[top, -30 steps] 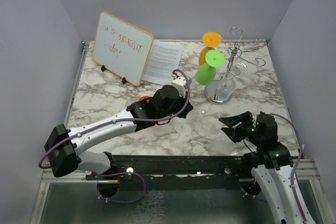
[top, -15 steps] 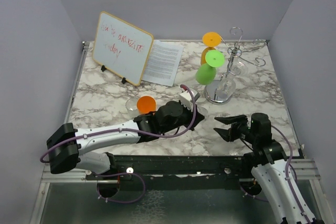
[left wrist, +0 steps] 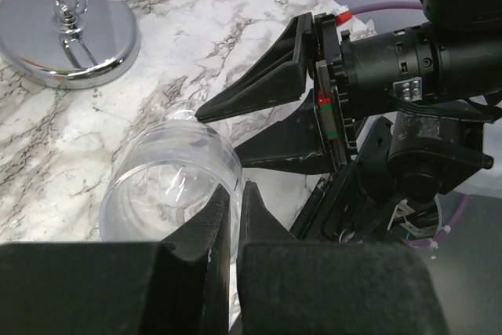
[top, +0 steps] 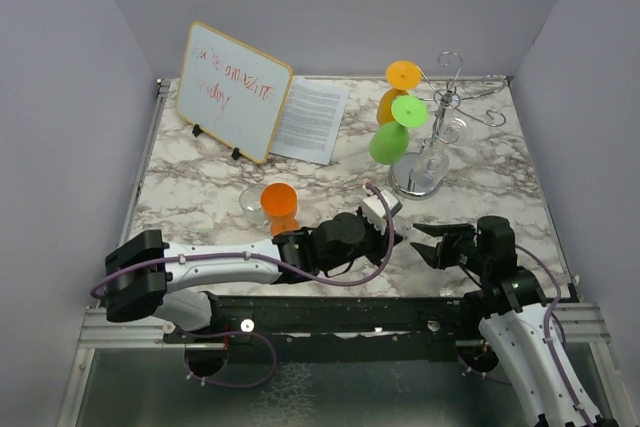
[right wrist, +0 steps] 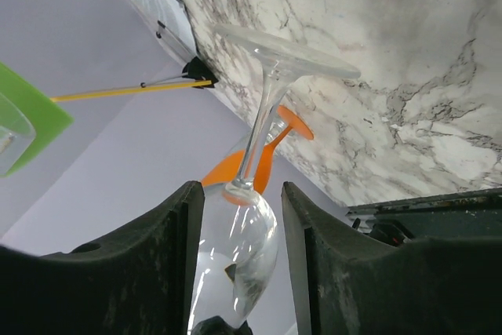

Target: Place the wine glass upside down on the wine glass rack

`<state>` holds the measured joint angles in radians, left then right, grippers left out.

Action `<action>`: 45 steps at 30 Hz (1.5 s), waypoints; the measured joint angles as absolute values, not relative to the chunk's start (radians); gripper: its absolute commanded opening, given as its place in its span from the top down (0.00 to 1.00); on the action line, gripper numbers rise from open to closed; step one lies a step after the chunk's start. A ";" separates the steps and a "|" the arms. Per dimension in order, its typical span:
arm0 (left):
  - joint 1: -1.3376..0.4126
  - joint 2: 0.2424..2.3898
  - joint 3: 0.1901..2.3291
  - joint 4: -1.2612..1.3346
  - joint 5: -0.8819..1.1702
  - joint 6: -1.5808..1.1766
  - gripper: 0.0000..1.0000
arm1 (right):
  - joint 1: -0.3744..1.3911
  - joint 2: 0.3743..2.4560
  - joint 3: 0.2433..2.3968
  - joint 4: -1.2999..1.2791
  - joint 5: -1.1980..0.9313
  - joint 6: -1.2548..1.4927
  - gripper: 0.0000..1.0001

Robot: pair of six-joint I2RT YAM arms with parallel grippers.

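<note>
My left gripper point(top: 392, 236) is shut on the rim of a clear wine glass point(left wrist: 172, 186) and holds it sideways near the table's front edge. My right gripper point(top: 425, 240) is open. In the right wrist view its fingers point(right wrist: 169, 256) stand on either side of the glass's bowl point(right wrist: 243, 245), without touching it. The stem and foot point(right wrist: 282, 49) point away from it. The chrome wine glass rack point(top: 447, 99) stands at the back right. An orange glass point(top: 400, 87), a green glass point(top: 398, 129) and a clear glass point(top: 448, 139) hang on it. Its disc base also shows in the left wrist view point(left wrist: 70, 37).
An orange wine glass point(top: 278, 199) and a clear one point(top: 249, 196) are on the marble table point(top: 200, 212) left of centre. A small whiteboard point(top: 232, 87) and a printed sheet point(top: 312, 117) are at the back left. Grey walls enclose the table on three sides.
My left arm has swung right and towards the front edge with the clear glass, bringing its bowl between the right gripper's fingers. The orange glass is now uncovered. The right gripper shifted slightly left.
</note>
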<state>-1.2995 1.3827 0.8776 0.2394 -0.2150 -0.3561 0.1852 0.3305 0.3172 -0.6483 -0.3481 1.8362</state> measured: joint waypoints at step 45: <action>-1.351 1.429 0.867 0.364 -0.254 -0.325 0.24 | 0.184 0.445 0.325 -0.566 -0.268 1.780 0.99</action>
<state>-1.3506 1.4292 0.8669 0.3645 -0.2539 -0.3248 0.1841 0.4446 0.3248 -0.5663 -0.2676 1.7798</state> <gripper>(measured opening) 0.651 0.052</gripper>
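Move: The clear wine glass, its rim held by the left hand, has its middle about 3 cm ahead, 4 cm right and 5 cm below that hand. From the half-open right hand it lies some 3 cm ahead, 1 cm left and 1 cm below. From the right hand, the rack is about 24 cm ahead, 3 cm right and 8 cm higher, and the hung green glass 20 cm ahead, 4 cm left and 12 cm higher. Right hand edges about 2 cm forward and pinches the stem; left draws 2 cm right and back, then opens. ##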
